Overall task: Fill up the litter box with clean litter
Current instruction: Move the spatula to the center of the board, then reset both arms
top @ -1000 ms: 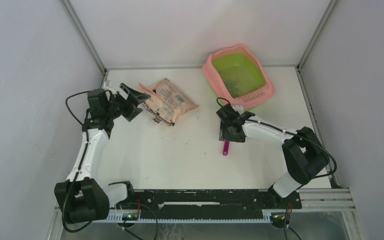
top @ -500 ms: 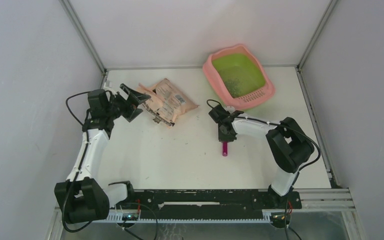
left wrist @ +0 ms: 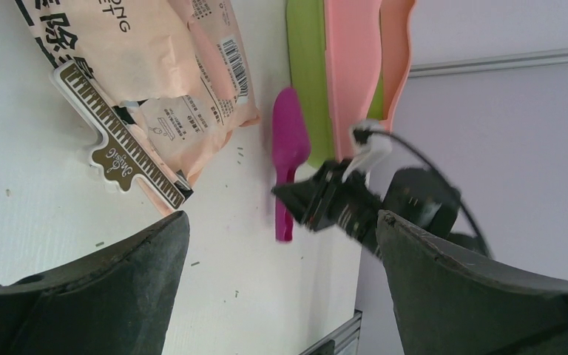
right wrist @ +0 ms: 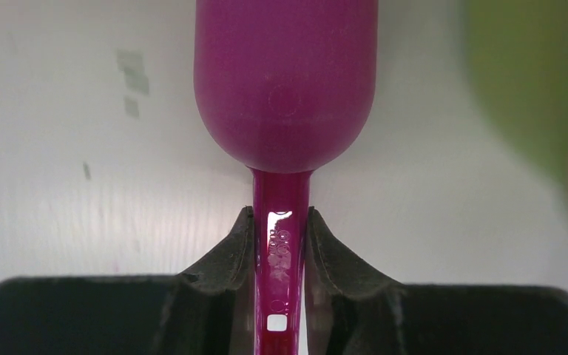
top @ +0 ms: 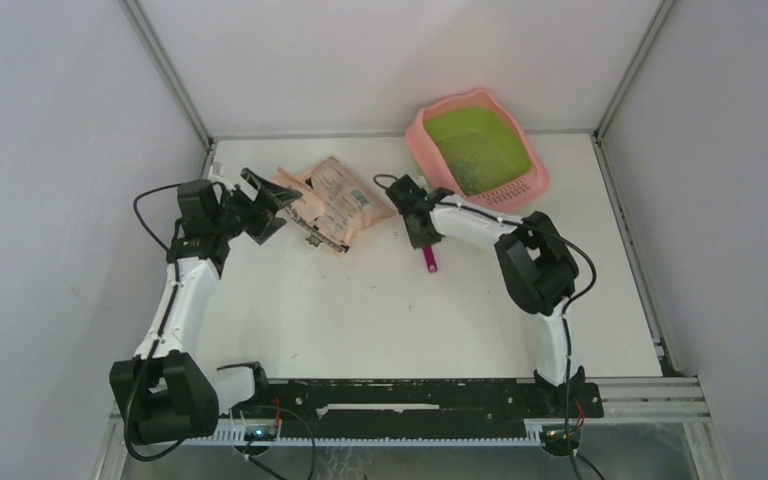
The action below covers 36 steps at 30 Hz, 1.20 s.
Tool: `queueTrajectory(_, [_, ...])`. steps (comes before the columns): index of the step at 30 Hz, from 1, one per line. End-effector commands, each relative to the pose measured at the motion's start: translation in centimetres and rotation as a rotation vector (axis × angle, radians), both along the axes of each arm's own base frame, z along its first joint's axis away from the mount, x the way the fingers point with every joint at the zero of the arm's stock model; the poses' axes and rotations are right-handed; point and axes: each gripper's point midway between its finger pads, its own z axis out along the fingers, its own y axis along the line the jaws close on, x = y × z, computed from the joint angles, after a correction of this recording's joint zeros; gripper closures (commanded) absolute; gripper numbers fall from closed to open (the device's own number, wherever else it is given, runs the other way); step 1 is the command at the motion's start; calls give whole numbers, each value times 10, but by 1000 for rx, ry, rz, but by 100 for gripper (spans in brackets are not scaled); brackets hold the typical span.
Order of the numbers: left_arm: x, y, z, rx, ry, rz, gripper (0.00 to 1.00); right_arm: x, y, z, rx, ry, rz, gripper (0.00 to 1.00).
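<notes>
The litter box (top: 430, 108), pink-rimmed with a lime-green basin, stands at the far right of the table; its edge shows in the left wrist view (left wrist: 351, 66). Litter (top: 472, 168) shows as dark specks in the basin. My right gripper (top: 422, 243) is shut on the handle of a magenta scoop (top: 428, 263), between the litter box and a peach-pink bag (top: 338, 203). In the right wrist view the fingers (right wrist: 240, 248) pinch the scoop (right wrist: 286, 81) just below its bowl. My left gripper (top: 268, 205) stands open beside the bag's left end, holding nothing.
The bag (left wrist: 155, 59) lies flat at the far left-centre, with a toothed clip (left wrist: 122, 144) at its mouth. A few stray specks (left wrist: 225, 214) dot the white table (top: 360, 310). Grey walls close in the table on three sides.
My right gripper closed on the scoop's handle and carried it from mid-table toward the far left, nearer the bag. The left arm has not moved.
</notes>
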Motion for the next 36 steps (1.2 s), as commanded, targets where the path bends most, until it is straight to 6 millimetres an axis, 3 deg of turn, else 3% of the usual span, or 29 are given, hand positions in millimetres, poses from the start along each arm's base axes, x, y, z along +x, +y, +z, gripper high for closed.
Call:
queueTrajectory(1, [6,2,-1,20,-35,-12,0,78,-5,23,-75,-129,52,82])
queueTrajectory(3, [7,2,-1,26,-37,-10,0,105,-2,26,-98,-171,80,75])
queueTrajectory(5, [9,3,-3,28,-37,-4,0,128,3,30,-78,-200,84,55])
queueTrajectory(8, [13,3,-3,23,-39,-7,0,151,10,37,-28,-223,87,42])
queueTrajectory(10, [16,4,-3,27,-43,-5,0,154,14,39,5,-218,96,33])
queueTrajectory(12, [17,4,0,31,-52,-8,0,150,21,45,66,-216,124,3])
queueTrajectory(13, [16,4,3,33,-60,-9,0,147,23,53,87,-227,128,1])
queueTrajectory(16, [10,4,17,46,-101,-6,0,127,33,86,145,-280,157,1])
queueTrajectory(18, [3,5,27,76,-126,8,0,107,39,129,206,-351,185,1])
queueTrajectory(21, [-12,9,39,126,-156,22,0,67,42,173,284,-402,209,1])
queueTrajectory(24, [-31,12,49,172,-179,37,0,24,31,202,394,-412,198,1])
queueTrajectory(28, [-61,14,54,231,-214,54,0,-28,-7,199,425,-393,115,1])
queueTrajectory(31, [-88,16,57,281,-280,82,0,-63,-35,181,408,-364,55,1])
queueTrajectory(35, [-117,22,41,367,-287,125,0,-101,-71,172,415,-397,-25,1])
queueTrajectory(36, [-124,23,37,380,-287,127,0,-111,-79,181,453,-432,-40,1])
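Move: The right hand holds the spatula close above the board; the spot it is bound for, between the litter bag and the litter box, lies about 13 cm ahead and 1 cm left. From this hand the litter box stands some 21 cm ahead and 11 cm right, the bag about 9 cm ahead and 21 cm left. From the left hand that spot is roughly 13 cm ahead, 26 cm right and 20 cm below. Right hand carries spatula 14 cm forward, lets go, backs away rising; left hand draws back 10 cm, rising. ##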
